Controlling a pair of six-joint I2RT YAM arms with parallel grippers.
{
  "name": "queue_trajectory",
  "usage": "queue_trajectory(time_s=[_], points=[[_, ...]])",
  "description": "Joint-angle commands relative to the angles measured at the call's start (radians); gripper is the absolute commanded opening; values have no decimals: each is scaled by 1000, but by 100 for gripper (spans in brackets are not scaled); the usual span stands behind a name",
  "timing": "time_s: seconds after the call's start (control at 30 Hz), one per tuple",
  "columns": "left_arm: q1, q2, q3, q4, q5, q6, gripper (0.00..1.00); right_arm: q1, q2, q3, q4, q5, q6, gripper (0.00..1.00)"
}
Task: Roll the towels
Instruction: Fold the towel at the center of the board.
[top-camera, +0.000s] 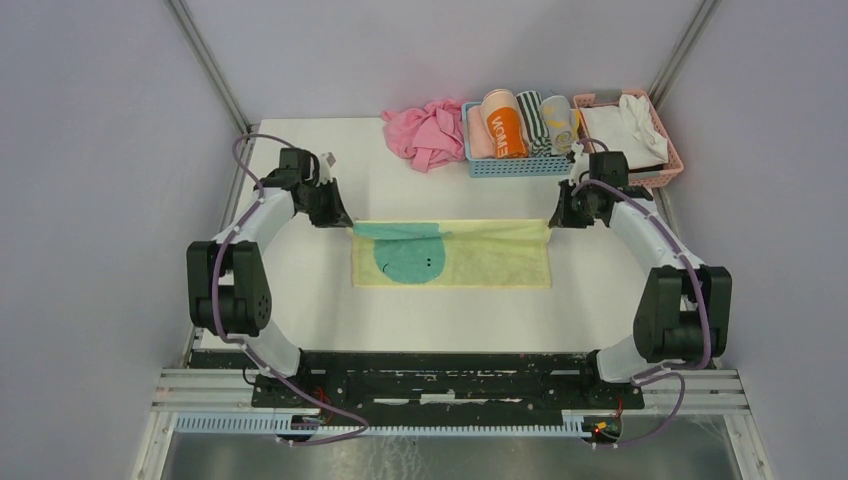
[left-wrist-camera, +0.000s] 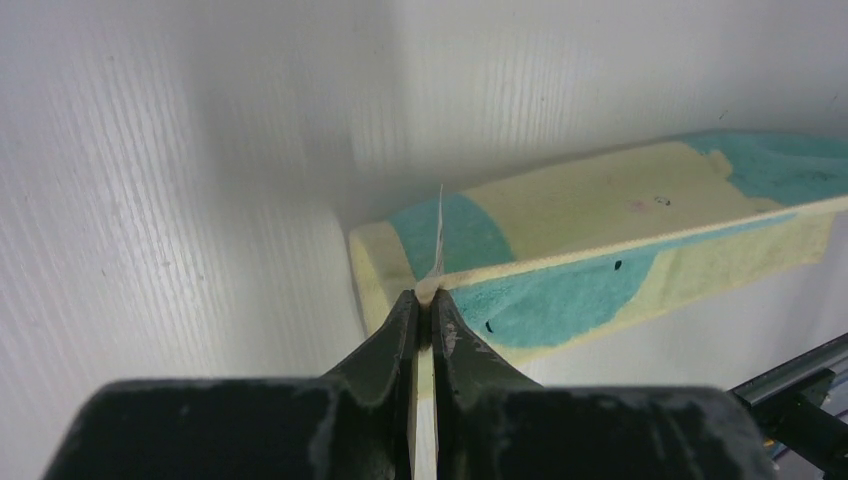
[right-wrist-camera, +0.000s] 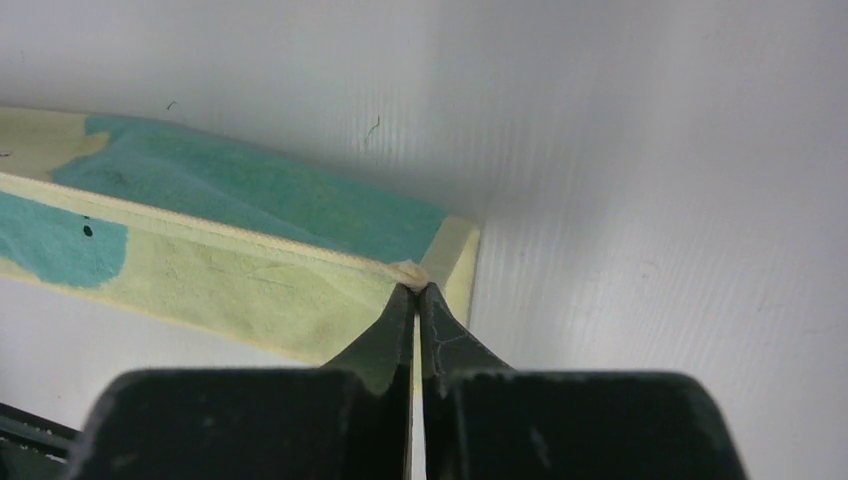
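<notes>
A pale yellow towel (top-camera: 470, 262) with a teal animal figure lies across the middle of the table, its far long edge lifted and folding over toward the near edge. My left gripper (top-camera: 345, 222) is shut on the towel's far left corner (left-wrist-camera: 428, 288). Over on the other side, my right gripper (top-camera: 556, 222) is shut on the far right corner (right-wrist-camera: 410, 272). Both wrist views show the held edge stretched taut between the grippers above the lower layer of the yellow towel (left-wrist-camera: 600, 290), (right-wrist-camera: 250, 285). Several rolled towels (top-camera: 540, 122) lie in the blue basket.
A blue basket (top-camera: 515, 166) stands at the back of the table. Beside it on the right is a pink basket (top-camera: 668, 150) with white cloth. A crumpled pink cloth (top-camera: 428, 132) lies left of the blue basket. Grey walls close in both sides.
</notes>
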Motion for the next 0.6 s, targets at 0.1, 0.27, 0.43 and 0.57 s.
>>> queue_trajectory(time_s=[0.1,0.27,0.43,0.57], points=[[11,-212,-193,80,-44,-137,3,-12,-147,-156,106,54,127,5],[9,-292,-354,144,-42,-252,3,-13,-193,-247,115,67,209,5],[6,-370,-504,246,-83,-368,3,-13,-210,-334,145,89,254,5],[1,-406,-593,316,-106,-435,3,-12,-210,-395,174,96,279,5]])
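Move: Each hand holds one far corner of the towel. From the left hand, the towel's near-left corner lies about 12 cm back, straight in line and 7 cm below; the pink cloth is some 32 cm ahead and 21 cm to the right. From the right hand, the near-right corner lies about 11 cm back, level sideways and 9 cm below. The blue basket stands roughly 31 cm ahead and 4 cm left of that hand, the pink basket about 31 cm ahead and 27 cm right. Both hands keep their pinch on the towel's far edge and draw it back together over the half lying on the table, towards the near edge, the left by about 10 cm and the right by about 7. Both sink some 5 cm on the way, the left only after running level at first, while the wrists swing in opposite senses, the left counter-clockwise and the right clockwise. ##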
